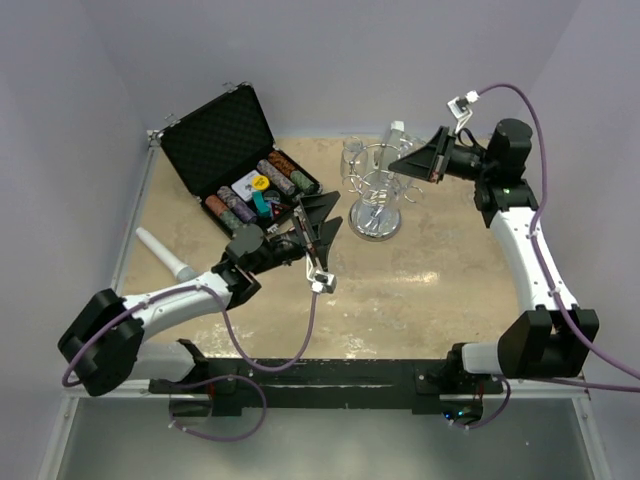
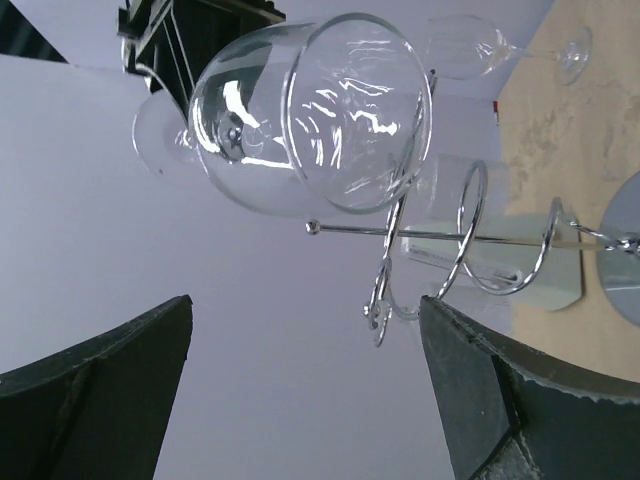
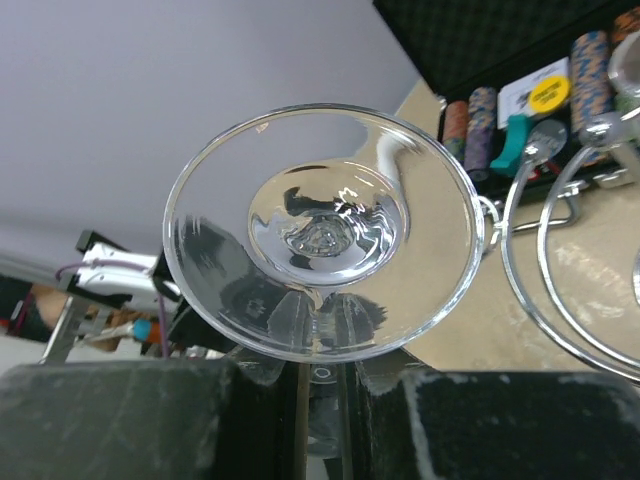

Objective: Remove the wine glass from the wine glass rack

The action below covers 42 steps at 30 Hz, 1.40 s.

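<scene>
The wine glass is gripped by its stem in my right gripper, which is shut on it just under the round foot. Its big clear bowl fills the upper part of the left wrist view, overlapping a wire arm of the wine glass rack. From above, the glass hangs by the chrome rack with my right gripper at the loops. The rack's loops lie just right of the foot. My left gripper is open left of the rack, with nothing between its fingers.
A second glass hangs on the rack's left side. An open black case of poker chips sits at the back left. A white cylinder lies at the left, and a white box stands behind the rack.
</scene>
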Each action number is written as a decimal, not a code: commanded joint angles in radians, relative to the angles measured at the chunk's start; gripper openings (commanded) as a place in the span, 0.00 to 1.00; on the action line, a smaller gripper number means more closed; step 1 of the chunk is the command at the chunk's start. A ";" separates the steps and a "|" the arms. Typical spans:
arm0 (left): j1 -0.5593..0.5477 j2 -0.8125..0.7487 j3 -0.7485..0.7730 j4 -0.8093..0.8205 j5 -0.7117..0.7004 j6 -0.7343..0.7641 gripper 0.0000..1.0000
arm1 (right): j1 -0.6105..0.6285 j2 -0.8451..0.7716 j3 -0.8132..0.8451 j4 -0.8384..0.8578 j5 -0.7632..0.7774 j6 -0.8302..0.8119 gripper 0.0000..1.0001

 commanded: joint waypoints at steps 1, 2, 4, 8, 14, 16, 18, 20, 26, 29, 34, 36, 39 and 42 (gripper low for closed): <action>-0.001 0.075 -0.017 0.326 0.112 0.166 1.00 | 0.041 0.007 0.067 -0.057 -0.080 -0.027 0.00; -0.001 0.092 -0.018 0.368 0.126 0.171 1.00 | 0.043 0.010 0.067 -0.074 -0.086 -0.040 0.00; 0.001 0.121 -0.018 0.426 0.150 0.188 1.00 | 0.050 0.015 0.065 -0.109 -0.097 -0.062 0.00; -0.001 0.145 -0.015 0.462 0.219 0.214 1.00 | 0.069 0.023 0.067 -0.145 -0.084 -0.082 0.00; -0.001 0.092 -0.012 0.286 0.342 0.243 1.00 | 0.099 0.032 0.085 -0.148 -0.078 -0.089 0.00; -0.001 0.077 -0.012 0.215 0.357 0.264 1.00 | 0.118 0.032 0.094 -0.149 -0.084 -0.105 0.00; -0.001 0.079 -0.011 0.207 0.362 0.266 1.00 | 0.133 0.030 0.094 -0.152 -0.078 -0.109 0.00; -0.001 0.085 -0.004 0.200 0.371 0.274 1.00 | 0.142 0.032 0.088 -0.149 -0.080 -0.109 0.00; -0.002 0.117 0.029 0.132 0.426 0.343 1.00 | 0.175 0.043 0.081 -0.149 -0.084 -0.111 0.00; -0.002 0.129 0.057 0.086 0.465 0.376 1.00 | 0.198 0.050 0.081 -0.145 -0.091 -0.111 0.00; -0.005 0.157 0.100 0.040 0.511 0.426 1.00 | 0.233 0.061 0.073 -0.149 -0.089 -0.117 0.00; -0.005 0.171 0.120 0.014 0.520 0.445 1.00 | 0.239 0.061 0.070 -0.151 -0.091 -0.120 0.00; -0.007 0.180 0.141 -0.026 0.529 0.470 1.00 | 0.242 0.061 0.068 -0.146 -0.092 -0.117 0.00; -0.005 0.177 0.147 -0.040 0.540 0.475 1.00 | 0.242 0.058 0.064 -0.131 -0.097 -0.106 0.00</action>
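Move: The wine glass hangs foot-up from my right fingers, pinched at the stem; its bowl is about 11 cm to the right of my open left hand, roughly 1 cm farther out and 2 cm higher. From my left hand, the rack stands some 13 cm right, 8 cm ahead and 15 cm below, and the poker case lies about 17 cm left, 13 cm ahead and 22 cm below. From my right hand, the left gripper is about 13 cm left, 6 cm back and 8 cm below. I bring the two hands together for a handover: my right keeps its pinch on the stem and carries the glass about 7.5 cm left, also back and down, turning counter-clockwise. My left, fingers wide open, goes right and back towards the bowl, rising slightly then sinking again, while it rolls and swings clockwise some 30 degrees to put a finger above and below the bowl. ##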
